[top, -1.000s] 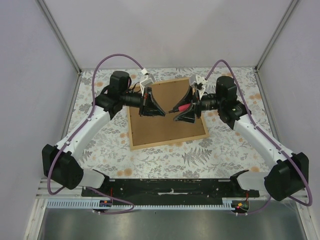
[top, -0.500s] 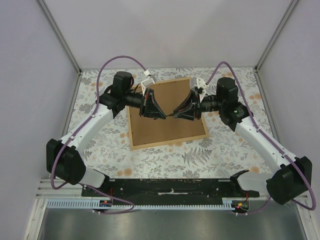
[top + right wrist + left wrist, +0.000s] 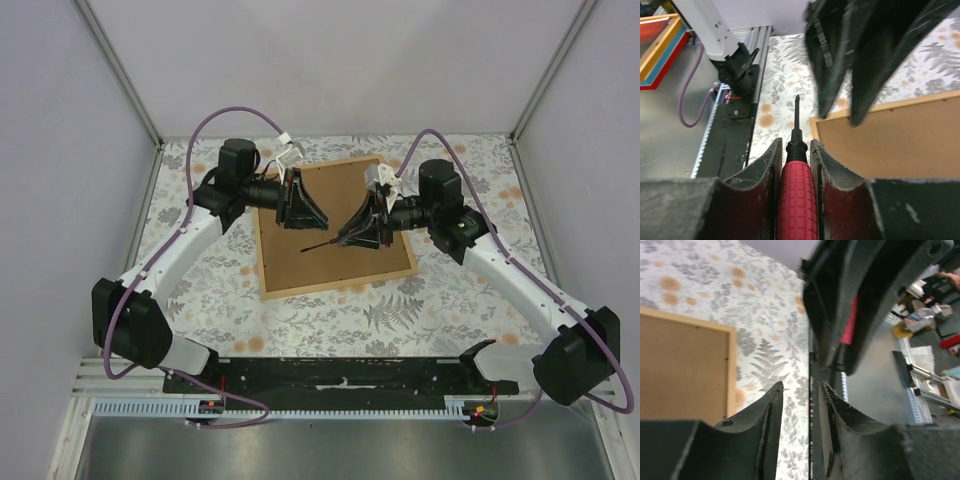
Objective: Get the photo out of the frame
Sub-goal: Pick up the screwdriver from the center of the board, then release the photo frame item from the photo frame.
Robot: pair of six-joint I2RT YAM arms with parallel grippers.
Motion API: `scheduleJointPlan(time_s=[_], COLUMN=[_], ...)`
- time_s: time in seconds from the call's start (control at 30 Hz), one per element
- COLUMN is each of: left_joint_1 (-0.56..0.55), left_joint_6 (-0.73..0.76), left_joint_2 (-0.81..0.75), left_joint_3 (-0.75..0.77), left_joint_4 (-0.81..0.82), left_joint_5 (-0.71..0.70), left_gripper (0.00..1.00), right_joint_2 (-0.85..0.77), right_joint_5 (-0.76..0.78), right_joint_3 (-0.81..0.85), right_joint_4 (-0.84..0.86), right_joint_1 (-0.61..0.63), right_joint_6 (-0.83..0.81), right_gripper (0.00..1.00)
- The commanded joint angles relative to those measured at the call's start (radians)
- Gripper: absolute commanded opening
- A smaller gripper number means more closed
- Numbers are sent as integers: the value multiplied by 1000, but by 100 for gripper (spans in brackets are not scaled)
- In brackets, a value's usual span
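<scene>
The frame (image 3: 330, 225) lies flat in the middle of the table with its brown back board up and a thin light-tan wooden rim. The photo is hidden under that board. My right gripper (image 3: 350, 238) hangs over the board, shut on the red handle of a screwdriver (image 3: 797, 192). Its thin dark shaft (image 3: 320, 246) points left. In the right wrist view the handle fills the gap at my right gripper (image 3: 796, 146). My left gripper (image 3: 318, 222) faces it from the upper left, open, with nothing between its fingers (image 3: 771, 410).
A floral cloth (image 3: 200, 270) covers the table around the frame. A black rail (image 3: 340, 372) with both arm bases runs along the near edge, with a bare metal surface (image 3: 330, 450) below it. Grey walls close the left, right and back sides.
My right gripper has shut on the screwdriver handle and holds it over the board. My left gripper has opened and drawn back from the screwdriver.
</scene>
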Motion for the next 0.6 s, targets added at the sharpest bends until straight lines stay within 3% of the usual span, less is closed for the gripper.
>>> scheduleJointPlan(time_s=[0.0, 0.03, 0.07, 0.17, 0.3, 0.47, 0.57], left_joint_1=[108, 139, 175, 274, 321, 331, 335], left_joint_6=[-35, -38, -35, 41, 216, 290, 337], left_joint_2=[-29, -40, -55, -101, -155, -174, -146], left_joint_3=[59, 60, 60, 53, -19, -182, -242], left_joint_4=[87, 89, 81, 3, -118, -89, -75], left_joint_5=[-59, -55, -56, -119, -343, -594, -645], left_gripper=[46, 60, 62, 63, 63, 63, 62], right_joint_2=[20, 24, 26, 37, 78, 236, 297], right_joint_5=[-26, -26, -15, 20, 108, 206, 211], right_joint_3=[1, -9, -20, -43, -85, -37, -65], right_joint_4=[27, 51, 80, 153, 239, 221, 313], right_joint_1=[12, 1, -8, -28, -31, -29, -22], right_joint_6=[77, 100, 131, 220, 330, 471, 561], right_gripper=[0, 0, 0, 0, 0, 0, 0])
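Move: My right hand already holds the red-handled screwdriver by its grip; the middle of the upturned frame lies about 15 cm ahead of that hand, 3 cm to its left and some 28 cm below, and the screwdriver tip about 9 cm to its left and 2 cm back. From my left hand, already partly open, the frame's left rail is about 14 cm ahead, 16 cm left and 28 cm below; the tip is some 4 cm left and 3 cm back. With my right hand keeping its grip on the screwdriver, I sink about 8 cm and reach 6 cm forward over the frame, rolling the hand some 30 degrees and swinging the shaft clockwise. My left hand opens wide and clears off to the left by about 14 cm and forward 9 cm, dipping at the end towards the frame's left rail and swinging counter-clockwise. ##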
